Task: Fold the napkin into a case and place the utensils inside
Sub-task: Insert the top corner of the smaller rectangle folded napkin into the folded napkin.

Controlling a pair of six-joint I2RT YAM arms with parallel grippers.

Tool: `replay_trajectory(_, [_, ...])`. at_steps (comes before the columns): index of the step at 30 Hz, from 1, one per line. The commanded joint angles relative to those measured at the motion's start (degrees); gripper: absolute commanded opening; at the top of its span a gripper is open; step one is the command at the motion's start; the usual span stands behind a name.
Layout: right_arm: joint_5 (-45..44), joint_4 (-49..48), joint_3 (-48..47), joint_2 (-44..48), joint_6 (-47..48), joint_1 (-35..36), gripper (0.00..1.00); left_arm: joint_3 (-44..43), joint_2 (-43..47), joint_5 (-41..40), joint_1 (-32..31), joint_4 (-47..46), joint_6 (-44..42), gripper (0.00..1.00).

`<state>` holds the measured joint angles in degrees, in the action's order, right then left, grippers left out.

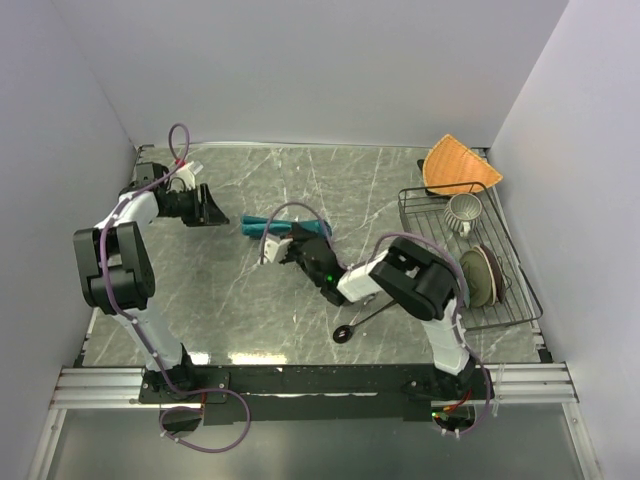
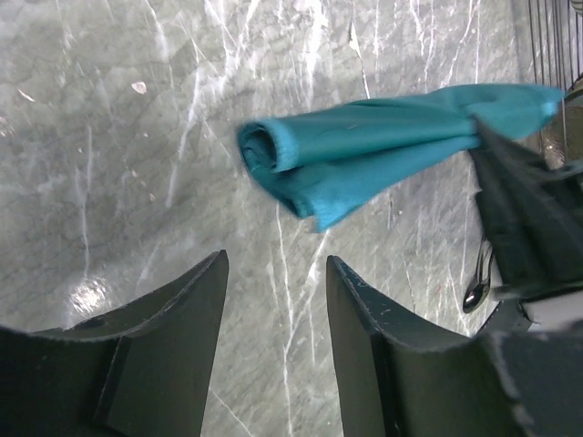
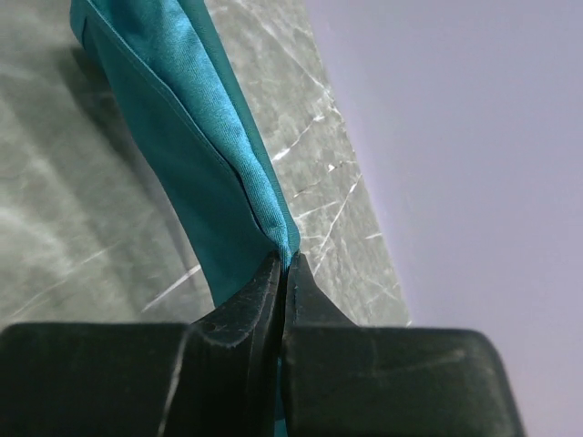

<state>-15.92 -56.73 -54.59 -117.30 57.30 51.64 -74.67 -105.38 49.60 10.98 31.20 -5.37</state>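
Note:
The teal napkin (image 1: 262, 226) is held bunched and partly rolled above the marble table, behind the middle. In the left wrist view the napkin (image 2: 364, 146) shows a rolled end toward the left. My right gripper (image 1: 292, 238) is shut on the napkin near the middle of its length, and the cloth (image 3: 182, 118) runs away from its closed fingertips (image 3: 287, 264). My left gripper (image 1: 215, 210) hovers just left of the napkin, open, with only bare table between its fingers (image 2: 278, 273). A dark spoon (image 1: 345, 333) lies near the front, beneath the right arm, also seen as the spoon (image 2: 474, 293) in the left wrist view.
A wire rack (image 1: 405, 215) stands at the right, holding a cup (image 1: 463, 210) and plates (image 1: 480, 275). An orange woven cloth (image 1: 458, 165) sits at the back right corner. White walls enclose the table on three sides.

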Motion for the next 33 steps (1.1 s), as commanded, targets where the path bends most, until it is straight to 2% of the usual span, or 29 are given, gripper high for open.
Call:
replay_trajectory(1, [-2.19, -16.39, 3.07, -2.24, 6.33, 1.53, 0.00, 1.11, 3.60, 0.41, 0.62, 0.26, -1.31, 0.52])
replay_trajectory(10, [-1.48, -11.39, 7.12, -0.04, 4.66, 4.08, 0.00, 2.60, 4.75, 0.58, 0.88, 0.61, -1.66, 0.52])
replay_trajectory(19, [-2.01, -12.53, 10.46, -0.39, 5.72, 7.07, 0.00, 4.01, 5.63, 1.11, 1.15, 1.23, -2.72, 0.51])
replay_trajectory(20, [-2.09, -12.53, 10.73, -0.39, 5.81, 7.25, 0.11, 4.27, 5.63, 1.11, 1.15, 1.32, -2.81, 0.51])
replay_trajectory(22, [-2.44, -12.09, 11.17, -0.22, 5.81, 7.86, 0.20, 4.54, 5.98, 1.28, 1.15, 1.41, -3.07, 0.51])
replay_trajectory(26, [-2.10, -10.07, 12.31, 1.10, 5.19, 8.65, 0.48, 4.98, 6.59, 1.37, 1.15, 1.93, -3.69, 0.51])
replay_trajectory(28, [-1.22, -7.10, 13.19, 2.77, 4.14, 8.83, 0.59, 4.89, 6.77, 1.29, 1.06, 2.11, -4.04, 0.51])
replay_trajectory(29, [-0.87, -5.60, 13.28, 4.25, 3.18, 9.01, 0.72, 4.89, 6.94, 1.20, 1.06, 2.20, -4.04, 0.51])
replay_trajectory(33, [1.06, 3.79, 12.76, 8.64, -1.03, 9.10, 0.91, 4.36, 6.68, 0.06, 1.06, 2.29, -4.22, 0.49])
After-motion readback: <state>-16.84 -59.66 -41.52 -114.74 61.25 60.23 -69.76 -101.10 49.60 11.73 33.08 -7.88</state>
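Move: The right fingers already pinch the raised folded napkin, whose middle lies about 2 cm left of them and 2 cm below. The table spot it goes to is roughly 5 cm back, 2 cm left and 8 cm below. From this hand the fork lies some 16 cm back and 19 cm right, the spoon 21 cm back and 20 cm right, both on the table. The napkin's middle is about 16 cm right of the left hand, 1 cm back and 6 cm below. The right hand lowers the napkin 6 cm while drawing back about 8, then opens; the left eases back. ##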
